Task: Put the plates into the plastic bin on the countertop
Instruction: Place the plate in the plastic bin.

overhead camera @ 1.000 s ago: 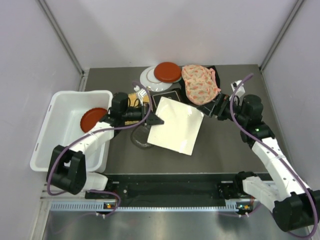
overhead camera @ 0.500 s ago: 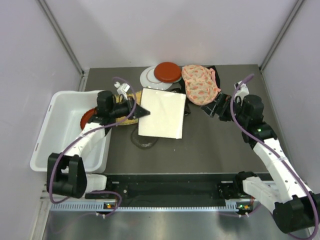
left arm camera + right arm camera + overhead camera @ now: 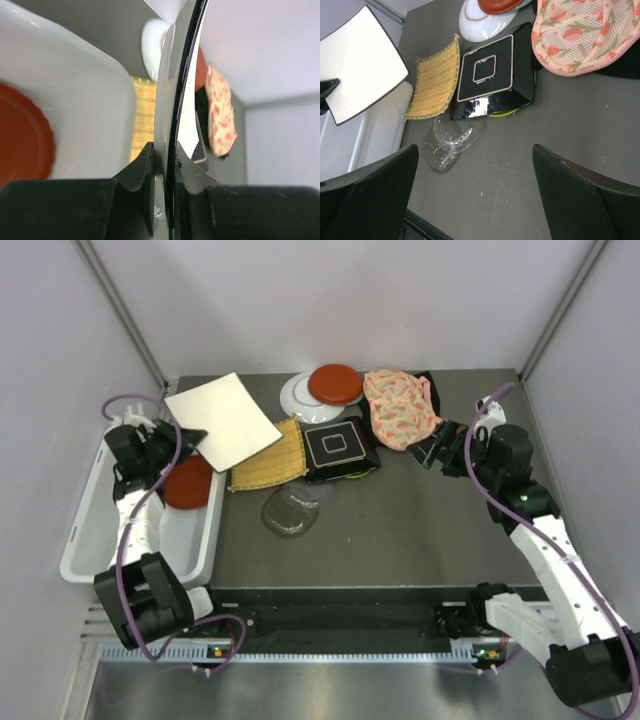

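Note:
My left gripper point(image 3: 186, 436) is shut on the edge of a white square plate point(image 3: 222, 420) and holds it in the air over the far right corner of the white plastic bin point(image 3: 80, 530). In the left wrist view the plate point(image 3: 170, 100) shows edge-on between the jaws. One red plate point(image 3: 187, 480) lies in the bin. On the countertop lie a yellow woven plate point(image 3: 268, 453), a black square plate point(image 3: 340, 448) over a lime one point(image 3: 507, 111), a clear glass plate point(image 3: 290, 508), and a red plate point(image 3: 335, 383) on a white round plate point(image 3: 298, 397). My right gripper point(image 3: 432, 452) hangs open and holds nothing.
A pink floral fabric piece point(image 3: 400, 408) lies over a black cloth at the back right, just beyond my right gripper. Pale walls close in the dark grey countertop point(image 3: 430, 530) on three sides. The bin stands against the left wall.
The left arm has swung the white square plate left from the middle of the countertop to above the bin, uncovering the yellow and black plates. The right arm has barely moved.

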{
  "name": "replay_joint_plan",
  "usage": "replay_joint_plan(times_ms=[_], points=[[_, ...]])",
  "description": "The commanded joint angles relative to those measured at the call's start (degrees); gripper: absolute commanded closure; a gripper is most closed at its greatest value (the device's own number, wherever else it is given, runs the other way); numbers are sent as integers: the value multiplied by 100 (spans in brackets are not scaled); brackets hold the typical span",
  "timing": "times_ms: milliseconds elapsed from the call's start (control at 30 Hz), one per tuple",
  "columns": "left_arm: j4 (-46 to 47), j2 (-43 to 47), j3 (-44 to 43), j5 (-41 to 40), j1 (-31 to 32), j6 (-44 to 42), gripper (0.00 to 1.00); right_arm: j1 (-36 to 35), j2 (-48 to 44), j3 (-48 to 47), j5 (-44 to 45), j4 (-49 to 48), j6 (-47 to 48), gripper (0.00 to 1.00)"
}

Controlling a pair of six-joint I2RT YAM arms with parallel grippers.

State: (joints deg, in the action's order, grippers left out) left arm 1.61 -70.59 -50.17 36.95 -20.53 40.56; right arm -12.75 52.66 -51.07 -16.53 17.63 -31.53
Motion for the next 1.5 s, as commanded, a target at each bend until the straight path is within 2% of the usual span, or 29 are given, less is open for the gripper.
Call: replay_joint_plan(times_ms=[0, 133, 233, 367, 500, 667, 867, 1033, 1267, 1367, 1467], points=[[2088, 142, -177, 523, -573, 1586, 100, -43, -90, 114, 124, -400, -99, 5], [2589, 132, -169, 401, -864, 2349, 100, -52, -37, 229, 299, -664, -222, 5], [2670, 308, 7, 129, -1066, 2562, 100, -60, 59, 308, 370, -910, -310, 5], [2266, 826, 341, -433, -1347, 2493, 100, -60, 165, 457, 511, -1164, -459, 5], [1127, 1143, 219, -733, -1716, 2115, 100, -52, 191, 738, 520, -1428, -538, 5], [1008, 1381, 482, -918, -1980, 2351, 100, -52, 209, 976, 520, -1385, -477, 5], [755, 1565, 816, -1084, -2095, 2536, 100, -61, 200, 1099, 388, -1481, -477, 5], [86, 1785, 693, -1207, -2121, 2167, 100, -61, 209, 1125, 405, -1420, -416, 5], [-766, 1900, 465, -1787, -2121, 1711, 100, -52, 235, 1134, 476, -1350, -345, 4], [-741, 1882, 596, -1920, -2113, 1675, 100, -61, 227, 1134, 467, -1341, -354, 4], [-311, 1812, 921, -1858, -2113, 1806, 100, -61, 236, 1143, 476, -1341, -345, 4]])
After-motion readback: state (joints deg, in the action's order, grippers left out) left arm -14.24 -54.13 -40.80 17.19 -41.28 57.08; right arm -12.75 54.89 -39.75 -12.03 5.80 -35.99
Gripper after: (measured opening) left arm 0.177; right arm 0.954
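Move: The left gripper already pinches the white square plate by its left edge. The middle of the plastic bin lies about 16 cm back and 17 cm to the left, some 15 cm below. The red plate inside the bin is about 11 cm back, 8 cm left and 20 cm below; the yellow cloth is roughly 15 cm right and 4 cm back. From the right gripper, the bin is some 75 cm left and 14 cm back. Carry the pinched white plate left about 13 cm with the left gripper, lifting it slightly first, then draw back some 9 cm and sink about 7 cm from the top of the lift, towards the bin's middle. Meanwhile turn the wrist some 45 degrees counter-clockwise, its left side dipping; keep the fingers shut. Lower the empty, open right gripper about 6 cm over the table. ##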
